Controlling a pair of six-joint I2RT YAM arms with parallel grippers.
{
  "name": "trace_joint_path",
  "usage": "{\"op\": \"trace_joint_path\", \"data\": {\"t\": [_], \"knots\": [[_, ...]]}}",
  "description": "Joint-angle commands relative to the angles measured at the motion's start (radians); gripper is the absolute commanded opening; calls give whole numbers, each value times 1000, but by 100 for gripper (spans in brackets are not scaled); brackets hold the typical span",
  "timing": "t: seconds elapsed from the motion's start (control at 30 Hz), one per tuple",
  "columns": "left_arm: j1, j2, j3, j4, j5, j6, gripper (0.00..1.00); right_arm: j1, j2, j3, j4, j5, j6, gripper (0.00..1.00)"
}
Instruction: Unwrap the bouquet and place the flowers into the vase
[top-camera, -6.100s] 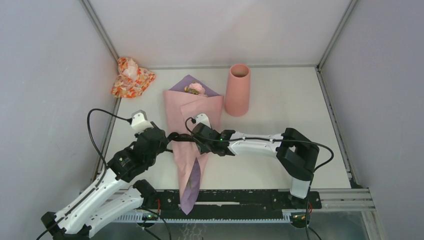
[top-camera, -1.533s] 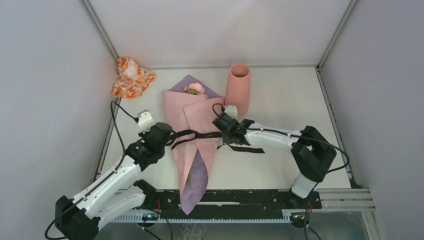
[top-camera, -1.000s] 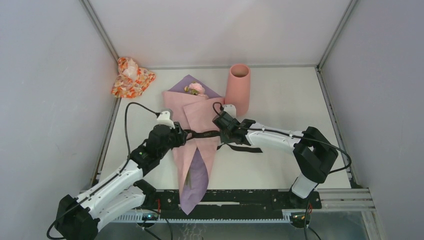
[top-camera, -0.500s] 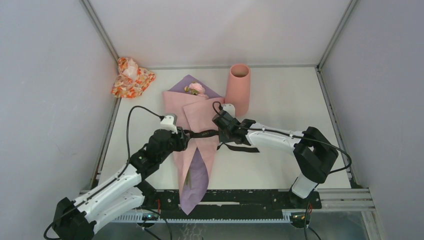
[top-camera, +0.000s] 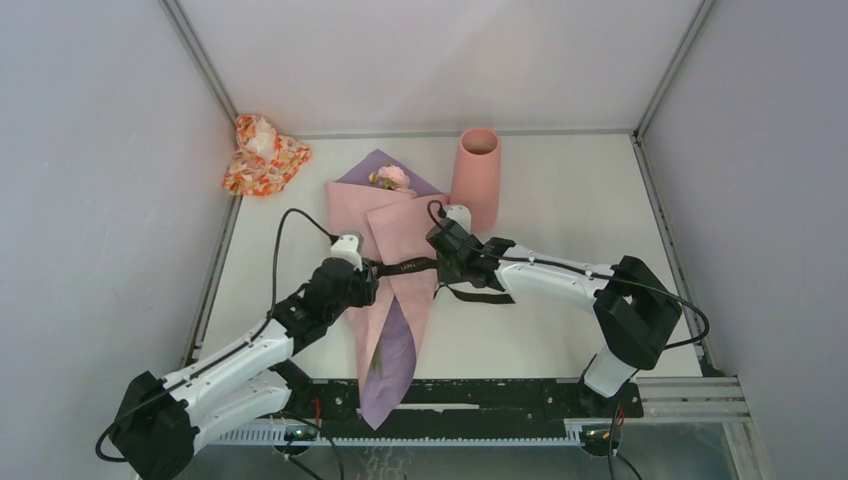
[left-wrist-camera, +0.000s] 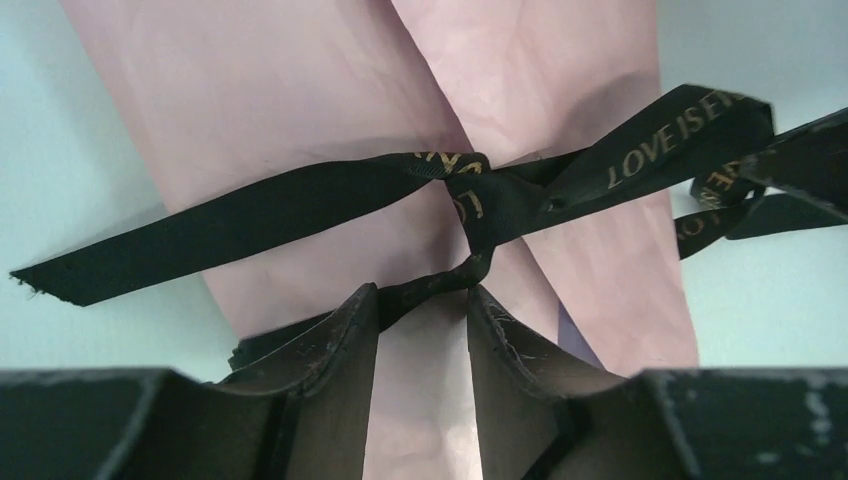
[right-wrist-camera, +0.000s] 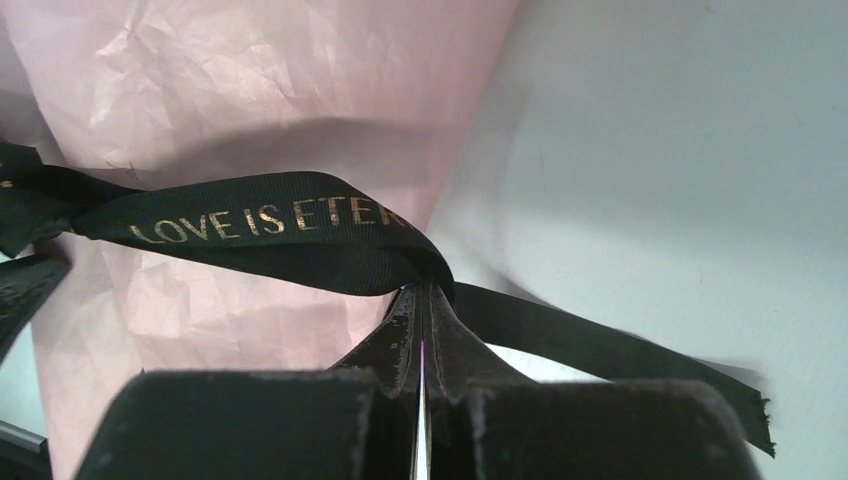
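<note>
The bouquet, a pink and lilac paper cone, lies lengthwise mid-table with a pink flower head showing at its far end. A black ribbon crosses its middle. My right gripper is shut on the ribbon at the cone's right edge, pinching it at the fingertips. My left gripper is open over the cone's left side. Its fingers stand apart just below the ribbon knot, with a twisted strand across their tips. The vase stands upright behind the right gripper.
An orange-red floral cloth bundle sits in the far left corner. A loose ribbon tail lies on the table right of the cone. Metal frame posts and grey walls close the sides; a black rail runs along the near edge.
My left gripper has slid right and nearer, from the cone's left edge onto the paper by the knot. The right gripper has moved right and is now shut on the ribbon.
</note>
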Motion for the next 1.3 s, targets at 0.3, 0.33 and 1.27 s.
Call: {"op": "trace_joint_path", "data": {"t": [0.3,0.33,1.27], "knots": [[-12,99,112,34,-97,66,41,0,-64,0,28,-7,-11,0],[-12,112,123,34,-112,71,39,1,-65,0,30,-8,-11,0],[44,-134,309,-538,-717,-394,0,-92,-85,-71,-47,4,57,0]]}}
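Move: The ribbon's knot sits about 3 cm ahead of my open left fingers, 2 cm to their right and 2 cm below, lying across the pink paper. From that hand the flower head is some 20 cm ahead and 3 cm right, and the vase about 14 cm ahead and 18 cm right. My right hand already pinches the ribbon's other side; the knot is roughly 10 cm to its left and 2 cm ahead. I dip my left hand a centimetre, slide it about 4 cm forward around the black ribbon by the knot, and shut the fingers on it. Then I haul the ribbon left and up, some 9 cm each way, drifting a little back and turning the hand about 30 degrees counter-clockwise. My right hand keeps its pinch against the pull and ends about 1.5 cm farther left. ##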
